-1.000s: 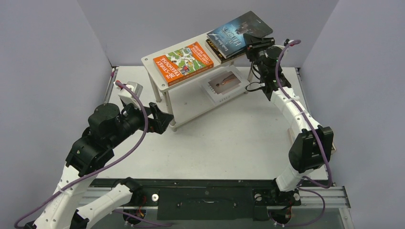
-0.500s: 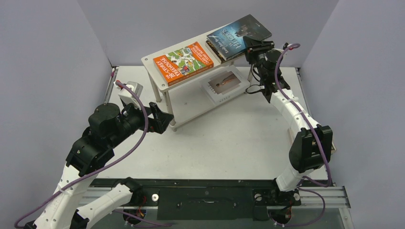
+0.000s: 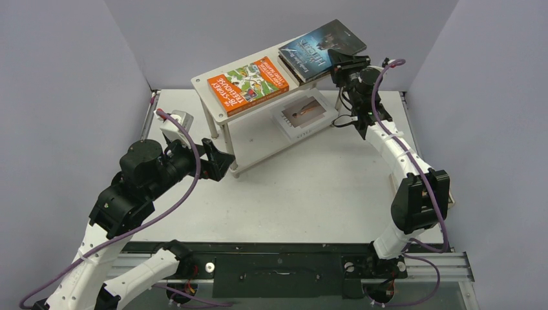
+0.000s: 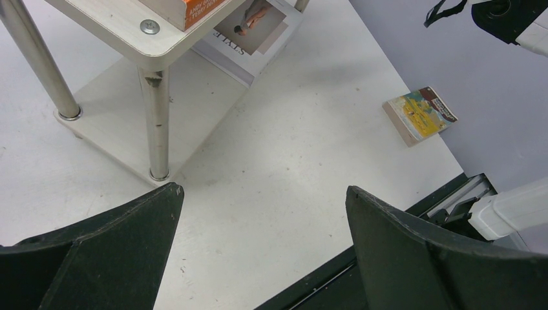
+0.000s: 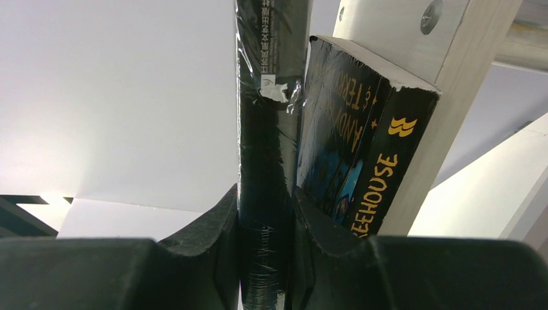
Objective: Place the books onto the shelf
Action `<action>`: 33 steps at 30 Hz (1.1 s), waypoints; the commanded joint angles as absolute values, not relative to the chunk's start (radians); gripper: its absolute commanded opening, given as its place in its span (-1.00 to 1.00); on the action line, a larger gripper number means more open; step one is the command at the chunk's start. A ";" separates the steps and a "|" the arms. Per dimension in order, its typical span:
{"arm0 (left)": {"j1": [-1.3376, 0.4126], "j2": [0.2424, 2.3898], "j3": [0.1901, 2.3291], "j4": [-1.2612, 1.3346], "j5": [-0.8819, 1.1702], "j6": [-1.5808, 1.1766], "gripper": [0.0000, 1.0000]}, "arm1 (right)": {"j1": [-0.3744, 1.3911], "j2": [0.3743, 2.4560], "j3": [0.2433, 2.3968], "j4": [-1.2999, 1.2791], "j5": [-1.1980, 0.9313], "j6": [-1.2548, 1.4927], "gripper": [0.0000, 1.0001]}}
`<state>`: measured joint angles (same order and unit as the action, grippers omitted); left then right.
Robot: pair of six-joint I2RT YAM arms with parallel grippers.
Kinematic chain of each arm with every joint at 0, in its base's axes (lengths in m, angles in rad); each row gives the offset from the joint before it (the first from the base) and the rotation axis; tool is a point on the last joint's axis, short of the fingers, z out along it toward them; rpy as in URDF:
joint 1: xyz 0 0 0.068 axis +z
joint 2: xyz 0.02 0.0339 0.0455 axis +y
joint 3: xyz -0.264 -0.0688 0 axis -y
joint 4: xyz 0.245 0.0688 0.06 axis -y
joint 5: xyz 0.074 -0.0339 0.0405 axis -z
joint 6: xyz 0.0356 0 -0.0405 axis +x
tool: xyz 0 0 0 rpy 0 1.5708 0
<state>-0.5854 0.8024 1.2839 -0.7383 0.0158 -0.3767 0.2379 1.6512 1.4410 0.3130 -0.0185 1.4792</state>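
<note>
The white shelf (image 3: 205,97) stands at the back of the table. An orange book (image 3: 247,84) lies on its top board. My right gripper (image 3: 340,59) is shut on a dark blue-grey book (image 3: 323,46), held tilted over a black comic-cover book (image 3: 292,67) at the top board's right end. In the right wrist view the dark book (image 5: 262,97) is pinched between the fingers of the right gripper (image 5: 266,194), against the black book (image 5: 342,142). A white book (image 3: 304,114) lies on the lower board. My left gripper (image 3: 216,158) (image 4: 263,189) stands open by the shelf's front leg (image 4: 157,123).
A yellow-teal book (image 4: 420,115) lies on the table near the right wall, close to the right arm. Grey walls enclose the table on three sides. The black rail (image 3: 278,265) with the arm bases runs along the near edge.
The right gripper has barely moved the dark blue-grey book over the black book. The left arm has not moved.
</note>
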 commanded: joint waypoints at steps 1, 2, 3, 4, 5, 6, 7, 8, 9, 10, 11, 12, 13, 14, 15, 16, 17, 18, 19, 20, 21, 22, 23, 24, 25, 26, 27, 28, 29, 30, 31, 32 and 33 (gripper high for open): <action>-0.581 0.805 1.317 -0.707 0.009 -0.365 0.93 | 0.255 1.586 1.472 0.468 -0.022 1.495 -0.58; -0.581 0.806 1.319 -0.707 0.009 -0.365 0.93 | 0.258 1.583 1.472 0.455 -0.017 1.489 -0.36; -0.581 0.807 1.319 -0.706 0.009 -0.365 0.93 | 0.259 1.582 1.477 0.446 -0.016 1.484 -0.29; -0.581 0.807 1.319 -0.706 0.008 -0.365 0.93 | 0.262 1.580 1.483 0.418 -0.013 1.474 -0.18; -0.581 0.807 1.319 -0.705 0.009 -0.365 0.93 | 0.264 1.578 1.500 0.393 -0.011 1.467 -0.15; -0.581 0.807 1.320 -0.704 0.008 -0.365 0.93 | 0.267 1.575 1.523 0.332 -0.005 1.449 -0.11; -0.581 0.808 1.320 -0.706 0.009 -0.366 0.93 | 0.271 1.574 1.536 0.302 -0.004 1.437 -0.10; -0.581 0.808 1.320 -0.707 0.009 -0.366 0.93 | 0.273 1.573 1.564 0.242 0.020 1.419 -0.07; -0.581 0.807 1.320 -0.708 0.008 -0.368 0.93 | 0.275 1.574 1.578 0.219 0.024 1.413 -0.07; -0.581 0.806 1.316 -0.708 0.008 -0.369 0.93 | 0.276 1.579 1.600 0.179 0.025 1.405 -0.05; -0.581 0.804 1.315 -0.707 0.008 -0.371 0.93 | 0.276 1.580 1.610 0.165 0.022 1.403 -0.05; -0.581 0.803 1.314 -0.707 0.009 -0.372 0.93 | 0.276 1.584 1.630 0.134 0.014 1.396 -0.03; -0.581 0.802 1.313 -0.707 0.009 -0.373 0.93 | 0.276 1.586 1.640 0.110 0.011 1.393 -0.03; -0.581 0.801 1.314 -0.707 0.008 -0.373 0.93 | 0.276 1.587 1.650 0.102 0.008 1.389 -0.01; -0.581 0.799 1.314 -0.708 -0.003 -0.374 0.93 | 0.276 1.587 1.654 0.087 0.008 1.387 0.06; -0.581 0.798 1.316 -0.708 -0.014 -0.374 0.93 | 0.275 1.586 1.664 0.078 0.008 1.383 0.12; -0.581 0.796 1.315 -0.708 -0.016 -0.374 0.93 | 0.274 1.587 1.670 0.061 -0.015 1.380 0.13; -0.581 0.793 1.313 -0.708 -0.020 -0.374 0.93 | 0.274 1.589 1.686 0.049 -0.021 1.373 0.14; -0.581 0.792 1.311 -0.708 -0.021 -0.374 0.93 | 0.269 1.590 1.694 0.027 -0.031 1.371 0.14; -0.581 0.790 1.310 -0.709 -0.021 -0.375 0.93 | 0.267 1.592 1.708 0.017 -0.035 1.369 0.14; -0.581 0.788 1.308 -0.710 -0.022 -0.376 0.93 | 0.260 1.593 1.715 0.007 -0.042 1.368 0.14; -0.581 0.786 1.307 -0.710 -0.023 -0.377 0.93 | 0.257 1.594 1.726 -0.010 -0.046 1.368 0.14; -0.581 0.785 1.307 -0.711 -0.024 -0.378 0.93 | 0.248 1.595 1.731 -0.036 -0.054 1.368 0.15; -0.581 0.782 1.305 -0.711 -0.025 -0.378 0.93 | 0.239 1.595 1.743 -0.046 -0.059 1.367 0.15; -0.581 0.782 1.305 -0.712 -0.027 -0.377 0.93 | 0.234 1.598 1.758 -0.070 -0.072 1.361 0.15; -0.581 0.780 1.303 -0.712 -0.027 -0.377 0.93 | 0.227 1.600 1.766 -0.083 -0.077 1.356 0.16; -0.581 0.781 1.301 -0.710 -0.027 -0.377 0.93 | 0.225 1.603 1.780 -0.109 -0.081 1.343 0.17; -0.581 0.779 1.298 -0.705 -0.026 -0.377 0.93 | 0.224 1.607 1.787 -0.125 -0.080 1.336 0.17; -0.581 0.779 1.290 -0.701 -0.024 -0.378 0.93 | 0.224 1.614 1.799 -0.153 -0.083 1.323 0.17; -0.581 0.779 1.286 -0.697 -0.023 -0.379 0.93 | 0.223 1.615 1.801 -0.163 -0.084 1.317 0.18; -0.581 0.780 1.279 -0.690 -0.019 -0.381 0.93 | 0.223 1.615 1.796 -0.172 -0.088 1.310 0.18; -0.581 0.782 1.277 -0.686 -0.017 -0.383 0.93 | 0.221 1.614 1.792 -0.178 -0.089 1.306 0.18; -0.581 0.782 1.276 -0.685 -0.014 -0.385 0.93 | 0.220 1.611 1.787 -0.183 -0.090 1.295 0.18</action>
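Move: The right hand already grips the spine edge of the dark book, whose middle lies about 5 cm ahead and 4 cm to its left. The black treehouse book it goes onto has its middle some 4 cm ahead, 5 cm left and 4 cm below. The orange treehouse book is about 27 cm left and 8 cm back, 4 cm lower. From the left hand, the black treehouse book lies roughly 34 cm ahead and 29 cm right, about level. The right hand opens at the dark book's spine, easing about 2 cm back and up, tilting some 10 degrees. ##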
